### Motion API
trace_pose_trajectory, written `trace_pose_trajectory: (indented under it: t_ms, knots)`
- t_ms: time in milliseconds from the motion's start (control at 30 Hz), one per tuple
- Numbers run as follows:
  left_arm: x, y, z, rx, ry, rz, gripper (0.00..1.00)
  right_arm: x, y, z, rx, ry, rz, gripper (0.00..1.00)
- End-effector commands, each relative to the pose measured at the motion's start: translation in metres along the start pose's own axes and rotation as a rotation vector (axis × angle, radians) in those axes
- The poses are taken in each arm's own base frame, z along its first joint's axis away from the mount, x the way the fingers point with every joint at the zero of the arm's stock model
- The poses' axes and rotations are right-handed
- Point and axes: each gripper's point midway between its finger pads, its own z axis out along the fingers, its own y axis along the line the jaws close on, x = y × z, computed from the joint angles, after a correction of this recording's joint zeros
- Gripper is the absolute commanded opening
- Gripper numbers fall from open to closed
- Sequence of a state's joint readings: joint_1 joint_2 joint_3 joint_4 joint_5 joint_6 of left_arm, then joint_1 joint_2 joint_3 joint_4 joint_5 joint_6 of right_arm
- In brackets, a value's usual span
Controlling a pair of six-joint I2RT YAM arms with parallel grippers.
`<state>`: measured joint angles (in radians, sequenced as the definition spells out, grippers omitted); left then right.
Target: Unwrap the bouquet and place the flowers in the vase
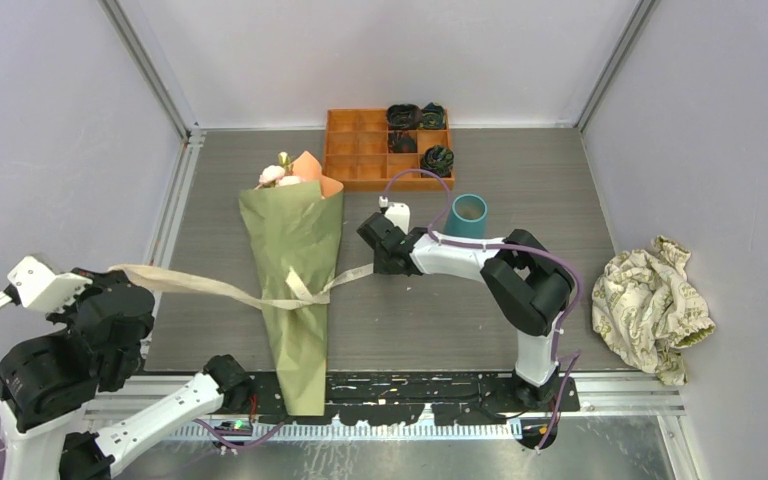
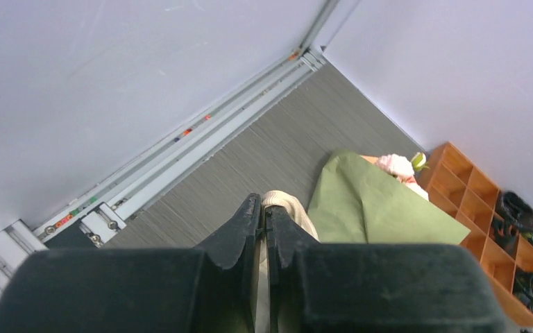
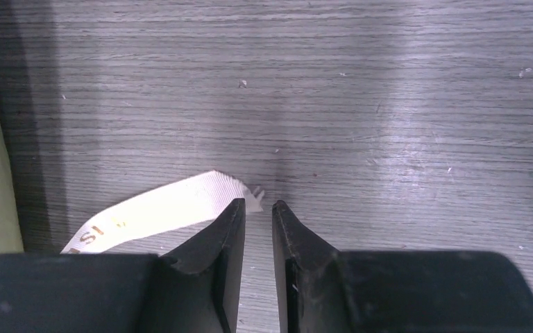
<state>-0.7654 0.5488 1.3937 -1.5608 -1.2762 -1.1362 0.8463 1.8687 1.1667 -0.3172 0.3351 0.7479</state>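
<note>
The bouquet (image 1: 295, 250) lies flat with its olive-green cone pointing toward the near edge. The flowers (image 1: 278, 175), pink blooms, show at its wide far end against peach lining. A cream ribbon (image 1: 200, 287) is tied round its middle, and its tails run out left and right. My left gripper (image 1: 125, 278) is at the left tail. In the left wrist view that gripper (image 2: 266, 208) is shut on the ribbon (image 2: 288, 205), which passes between its fingers. My right gripper (image 3: 258, 206) stands open just above the table, with the ribbon's (image 3: 166, 208) right end lying free beside its left finger. The teal vase (image 1: 468, 215) stands upright just behind the right arm.
An orange compartmented tray (image 1: 370, 150) with dark rolled bundles sits at the back, right of the blooms. A crumpled floral cream cloth (image 1: 655, 300) lies at the right edge. Grey walls and rails enclose the table on three sides.
</note>
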Motion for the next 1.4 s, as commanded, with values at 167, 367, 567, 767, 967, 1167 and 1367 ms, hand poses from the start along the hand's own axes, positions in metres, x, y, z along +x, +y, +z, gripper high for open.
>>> trace_pose_trajectory:
  t_ms: [167, 367, 567, 767, 967, 1167, 1367]
  knots:
    - [0.005, 0.000, 0.005, -0.041, -0.033, 0.045, 0.10, -0.037, 0.020, -0.041, -0.113, -0.104, 0.010, 0.32]
    - [0.020, -0.017, 0.009, -0.016, -0.006, 0.064, 0.12, -0.035, 0.072, -0.109, -0.295, -0.170, -0.107, 0.54]
    - [0.013, -0.028, 0.009, 0.006, -0.014, 0.068, 0.13, 0.024, 0.113, -0.130, -0.403, -0.095, -0.224, 0.57]
    - [0.005, -0.040, 0.008, 0.034, -0.019, 0.078, 0.13, 0.064, 0.128, -0.114, -0.429, -0.021, -0.248, 0.57]
    - [-0.002, -0.040, 0.009, 0.012, -0.047, 0.089, 0.24, 0.070, 0.148, -0.119, -0.481, 0.022, -0.286, 0.56]
    - [-0.004, -0.028, 0.013, -0.052, -0.104, 0.102, 0.51, 0.056, 0.141, -0.130, -0.458, -0.031, -0.267, 0.56]
    - [0.014, -0.031, 0.016, -0.052, -0.078, 0.102, 0.74, 0.017, 0.131, -0.176, -0.462, -0.145, -0.252, 0.57]
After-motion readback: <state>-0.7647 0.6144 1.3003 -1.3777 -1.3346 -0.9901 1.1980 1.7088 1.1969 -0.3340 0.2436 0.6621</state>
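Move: The ribbon knot on the wrapped bouquet lies about 11 cm to the right hand's left and 7 cm back, roughly level with the fingers. The bouquet's middle is some 17 cm left and 5 cm back; the vase stands 15 cm to the right and 2 cm ahead. The left hand holds a ribbon tail high up, with the knot about 12 cm ahead, 29 cm right and 32 cm below. Right hand arcs up, back and left some 17 cm towards the knot, opening; left fingers release the ribbon. ##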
